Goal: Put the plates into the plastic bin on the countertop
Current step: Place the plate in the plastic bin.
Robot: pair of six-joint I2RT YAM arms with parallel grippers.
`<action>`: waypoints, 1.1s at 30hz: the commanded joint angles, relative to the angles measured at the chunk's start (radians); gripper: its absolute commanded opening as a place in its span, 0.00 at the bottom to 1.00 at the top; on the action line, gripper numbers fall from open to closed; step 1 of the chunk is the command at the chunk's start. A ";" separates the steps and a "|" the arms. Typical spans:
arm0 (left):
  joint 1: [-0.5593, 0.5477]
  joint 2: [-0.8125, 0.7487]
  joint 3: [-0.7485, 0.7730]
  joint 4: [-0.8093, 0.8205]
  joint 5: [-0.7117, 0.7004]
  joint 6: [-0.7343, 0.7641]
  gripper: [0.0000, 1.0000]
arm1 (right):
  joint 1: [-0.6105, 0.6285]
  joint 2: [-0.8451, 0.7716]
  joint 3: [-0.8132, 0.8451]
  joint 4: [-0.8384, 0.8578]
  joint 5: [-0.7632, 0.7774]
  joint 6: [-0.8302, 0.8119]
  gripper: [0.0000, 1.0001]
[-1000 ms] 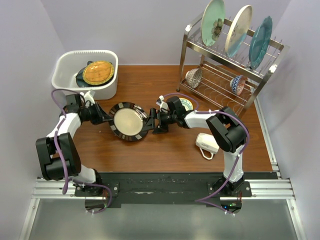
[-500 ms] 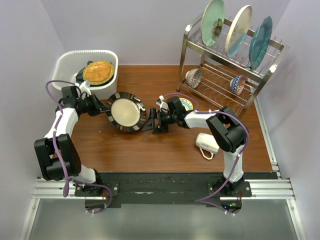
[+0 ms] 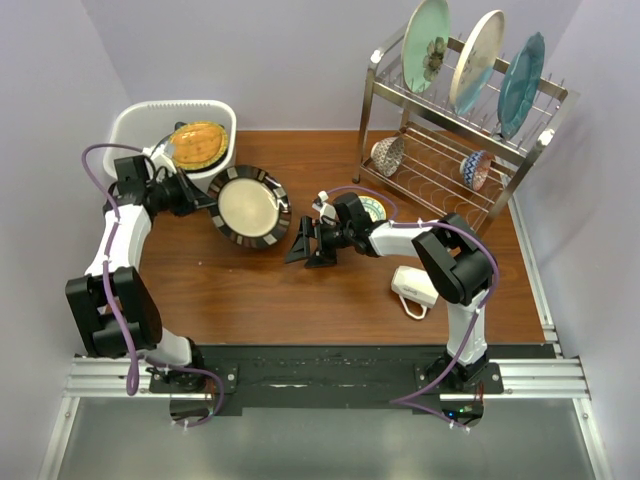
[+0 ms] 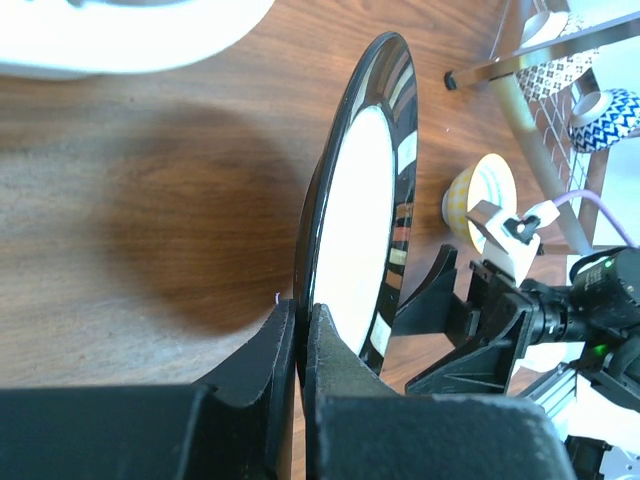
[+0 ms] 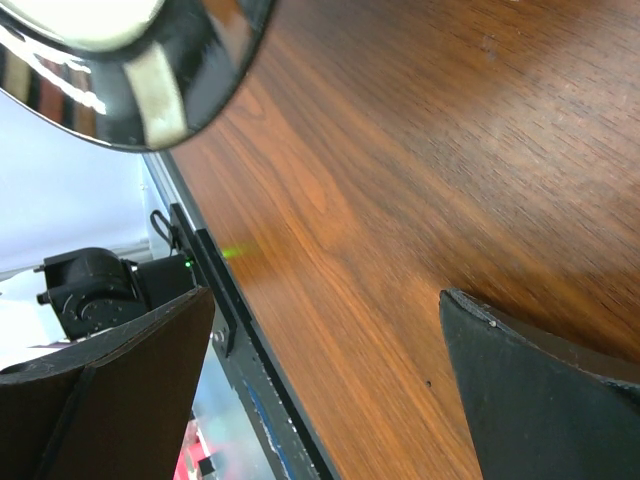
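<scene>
My left gripper is shut on the rim of a black-rimmed plate with a cream centre. It holds the plate tilted above the countertop, just right of the white plastic bin. An orange-yellow plate lies in the bin on top of a dark one. My right gripper stands open and empty over bare wood, right of the held plate. Three more plates, pale green, cream and teal, stand upright in the rack.
A steel wire dish rack fills the back right, with two patterned bowls on its lower shelf. A white mug lies by the right arm. A small yellow cup sits behind the right wrist.
My left arm has carried the black-rimmed plate up and to the left, away from the right gripper and towards the bin. The right gripper has stayed open in place.
</scene>
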 commanded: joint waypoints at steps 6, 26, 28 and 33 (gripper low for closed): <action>0.006 0.009 0.142 0.093 0.111 -0.101 0.00 | 0.006 -0.025 0.012 0.025 -0.013 -0.009 0.99; 0.011 0.095 0.246 0.254 0.078 -0.260 0.00 | 0.006 -0.021 0.014 0.022 -0.013 -0.012 0.98; 0.012 0.099 0.257 0.261 0.070 -0.268 0.00 | 0.006 -0.019 0.014 0.022 -0.013 -0.014 0.99; 0.018 0.110 0.268 0.291 0.056 -0.291 0.00 | 0.006 -0.021 0.015 0.021 -0.015 -0.015 0.98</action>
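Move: The bin's middle is about 15 cm ahead of my left hand, 11 cm to its left and 11 cm below; its near rim crosses some 6 cm ahead, a little below me. The pie inside sits roughly 16 cm ahead and 5 cm left, 8 cm lower. The plate's middle lies about 9 cm to my right, my fingers already gripping its left edge. For my right hand the bin is some 24 cm ahead and 29 cm left. With the plate's left edge still pinched, I carry it forward about 6 cm with my left hand, towards the bin's near rim, climbing some 4 cm on the way. The climb levels off briefly past halfway, then resumes, while my wrist turns slightly counter-clockwise, about 5 degrees, and the fingers stay shut. ##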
